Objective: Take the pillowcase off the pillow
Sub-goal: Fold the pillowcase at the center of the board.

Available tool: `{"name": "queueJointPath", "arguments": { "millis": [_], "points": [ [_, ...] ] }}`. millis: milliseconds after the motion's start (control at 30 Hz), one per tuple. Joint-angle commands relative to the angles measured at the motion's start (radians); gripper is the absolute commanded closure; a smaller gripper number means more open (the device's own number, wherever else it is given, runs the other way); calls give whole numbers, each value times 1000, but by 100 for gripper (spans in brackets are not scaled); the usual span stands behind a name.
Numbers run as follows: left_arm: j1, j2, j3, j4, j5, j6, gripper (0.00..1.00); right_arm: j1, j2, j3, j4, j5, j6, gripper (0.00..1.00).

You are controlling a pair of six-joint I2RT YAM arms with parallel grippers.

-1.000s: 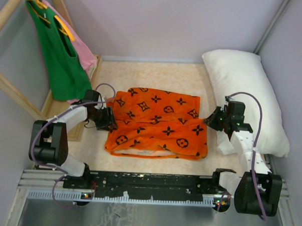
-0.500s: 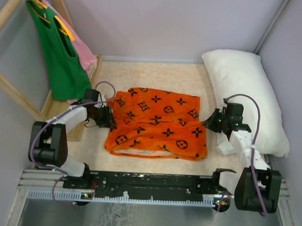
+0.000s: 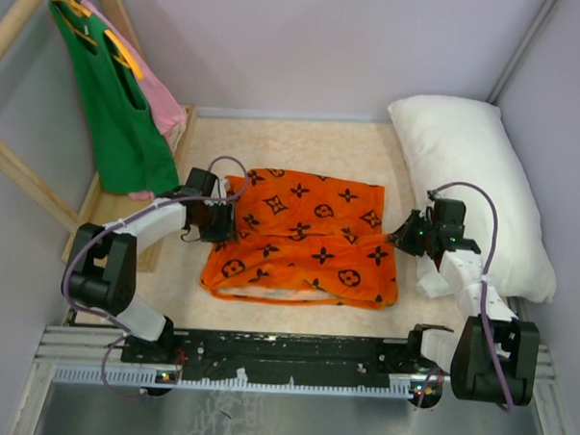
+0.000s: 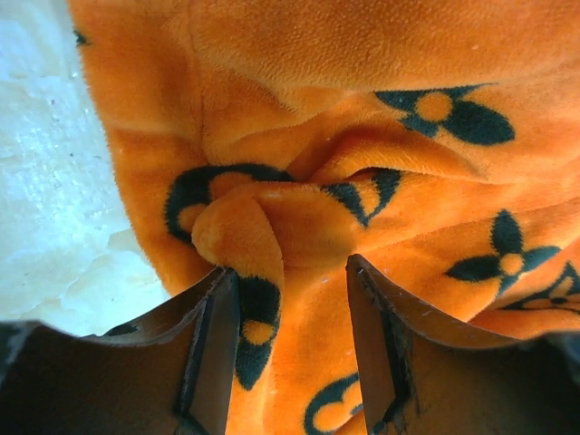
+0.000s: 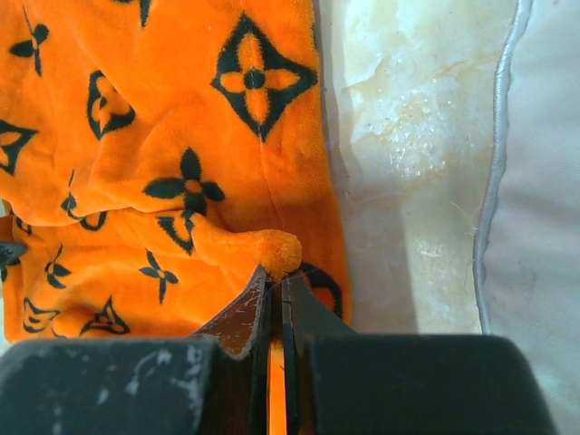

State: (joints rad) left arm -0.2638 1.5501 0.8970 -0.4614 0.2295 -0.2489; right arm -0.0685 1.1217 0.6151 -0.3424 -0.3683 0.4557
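Note:
The orange pillowcase (image 3: 308,238) with black motifs lies crumpled flat in the middle of the table. The white pillow (image 3: 475,177) lies apart from it along the right wall; its edge shows in the right wrist view (image 5: 544,181). My left gripper (image 3: 222,219) sits at the pillowcase's left edge. Its jaws (image 4: 290,272) stand apart over the plush fabric (image 4: 362,136), and a bunched fold rests against the left finger (image 4: 217,344). My right gripper (image 3: 405,237) is at the right edge, shut (image 5: 279,276) on a small pinch of the pillowcase (image 5: 136,163).
A green tank top (image 3: 117,104) and a pink garment (image 3: 165,101) hang from a wooden rack (image 3: 23,167) at the back left. Walls close in the table at the back and right. The black base rail (image 3: 284,357) runs along the near edge.
My left gripper has moved right and a little farther back, onto the pillowcase's left edge. The right gripper has kept its pinch and barely shifted.

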Motion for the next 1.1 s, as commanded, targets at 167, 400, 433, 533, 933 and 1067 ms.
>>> {"name": "queueJointPath", "arguments": {
  "millis": [167,400,433,533,933,1067],
  "points": [
    [-28,12,54,-6,-125,44,50,-7,5,-9,48,-18,-11,100],
    [-25,50,32,-18,-175,56,82,-7,29,-20,83,-52,2,100],
    [-26,57,30,-21,-186,59,95,-7,30,-19,82,-53,2,100],
    [-24,47,53,-42,-230,70,100,-7,24,-4,74,-51,-2,100],
    [9,-256,421,228,-462,109,100,3,83,400,228,-17,171,100],
    [18,-234,589,290,-468,158,100,3,155,676,248,49,176,100]
  ]
}}
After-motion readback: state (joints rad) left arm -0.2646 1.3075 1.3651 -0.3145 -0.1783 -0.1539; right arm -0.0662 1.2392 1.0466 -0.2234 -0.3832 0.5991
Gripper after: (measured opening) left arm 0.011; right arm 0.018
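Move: The pillowcase's left fold stands between the left hand's open fingers, about 2 cm left, 1 cm ahead and 1 cm below their midpoint. The case's far edge has its middle 14 cm ahead and 16 cm right of that hand; the wooden tray is some 18 cm left and 7 cm ahead. The right hand already holds the right edge. From it the left fold lies about 35 cm left and 2 cm ahead, the white pillow 15 cm right and 10 cm ahead. The pillowcase's left fold gets pinched as the left hand eases 2 to 3 cm left, a touch lower, and shuts on it. Then both hands swing quickly up and forward with the cloth: the left some 30 cm up and 11 forward, its fingers tipping up about 50 degrees; the right, keeping its pinch, about 16 up and 11 forward, tipping up too. ##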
